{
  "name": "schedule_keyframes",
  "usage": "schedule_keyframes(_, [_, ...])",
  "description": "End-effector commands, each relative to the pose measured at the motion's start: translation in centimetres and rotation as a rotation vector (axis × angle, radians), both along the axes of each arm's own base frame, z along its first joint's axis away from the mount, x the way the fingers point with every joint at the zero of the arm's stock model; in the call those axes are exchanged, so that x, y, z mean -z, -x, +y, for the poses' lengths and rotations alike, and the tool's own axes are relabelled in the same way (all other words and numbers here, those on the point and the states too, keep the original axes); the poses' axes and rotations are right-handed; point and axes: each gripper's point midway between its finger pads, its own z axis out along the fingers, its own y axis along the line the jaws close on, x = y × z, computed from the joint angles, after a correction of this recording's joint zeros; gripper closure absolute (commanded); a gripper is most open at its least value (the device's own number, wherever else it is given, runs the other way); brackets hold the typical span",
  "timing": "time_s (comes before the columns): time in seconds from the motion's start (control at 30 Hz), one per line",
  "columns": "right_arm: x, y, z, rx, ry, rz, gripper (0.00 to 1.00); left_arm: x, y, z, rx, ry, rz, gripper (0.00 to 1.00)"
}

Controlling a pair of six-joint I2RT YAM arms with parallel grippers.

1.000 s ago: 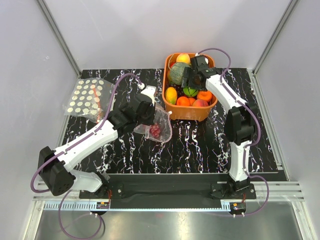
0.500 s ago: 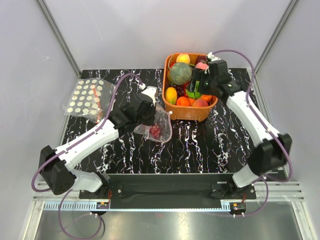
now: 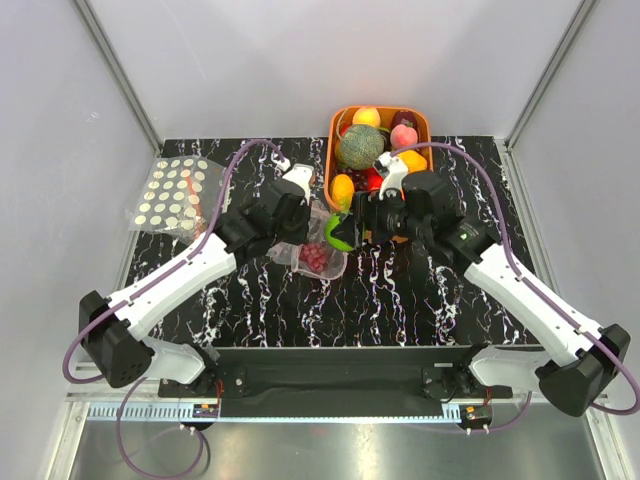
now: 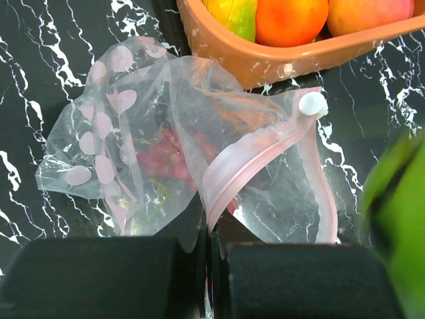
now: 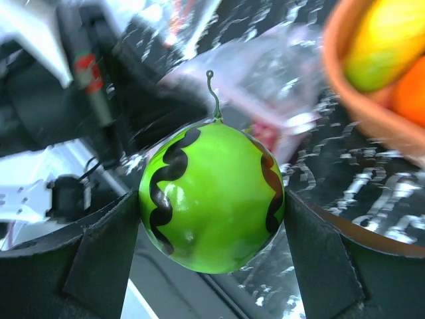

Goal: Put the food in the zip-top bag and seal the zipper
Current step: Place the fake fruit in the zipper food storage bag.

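Note:
The zip-top bag (image 3: 318,257) (image 4: 166,153), clear with pink dots, lies on the black marbled table in front of the basket, with red grapes (image 4: 163,158) inside. My left gripper (image 3: 298,236) (image 4: 211,229) is shut on the pink zipper (image 4: 255,156) strip at the mouth and holds that edge up. Its white slider (image 4: 312,104) sits at the far end. My right gripper (image 3: 347,232) (image 5: 212,199) is shut on a small green toy watermelon (image 3: 337,232) (image 5: 212,196) with black wavy stripes, held in the air just right of the bag's mouth (image 5: 265,86).
An orange basket (image 3: 427,125) (image 4: 265,58) (image 5: 342,93) of toy fruit stands right behind the bag. A second clear bag (image 3: 172,195) with cream dots lies at the table's far left. Grey walls close in the table on three sides.
My right arm has swung out of the basket, toward the left and nearer, carrying the green watermelon to the bag's mouth. The left gripper has kept its hold, shifting only slightly.

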Motion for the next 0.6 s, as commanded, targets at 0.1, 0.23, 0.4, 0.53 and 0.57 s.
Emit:
schedule_keyframes(0.1, [0.5,1.4,2.2,-0.015,-0.129,-0.011,0.32,-3.6,-0.4,-0.6,0.003,0.096,-0.072,1.00])
schedule_keyframes(0.23, [1.6,1.7,3.4,-0.032,-0.137,0.002,0.33,-3.9,-0.2,-1.1,0.020,0.117,-0.056,1.00])
schedule_keyframes(0.4, [3.1,1.8,4.3,-0.038,-0.129,0.017,0.32,-4.1,-0.2,-1.4,0.022,0.124,-0.049,1.00])
schedule_keyframes(0.53, [4.2,1.0,4.5,-0.012,-0.100,0.029,0.31,-4.4,0.1,-1.8,0.043,0.148,-0.040,1.00])
schedule_keyframes(0.57, [4.5,0.5,4.7,-0.003,-0.089,0.035,0.31,-4.5,0.2,-1.8,0.047,0.150,-0.040,1.00])
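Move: The right hand already holds the toy watermelon. The open mouth of the zip bag lies about 4 cm to its left, 2 cm back and 9 cm below. The grapes inside the bag are some 6 cm left, about level fore and aft, and 19 cm below. The orange bin's middle is about 24 cm ahead, 10 cm right and 16 cm down. From the left hand, the mouth's middle is roughly 5 cm right, 1 cm back and 4 cm lower. Right hand lowers the gripped watermelon about 5 cm, carrying it 4 cm left towards the mouth; left keeps pinching the rim. ##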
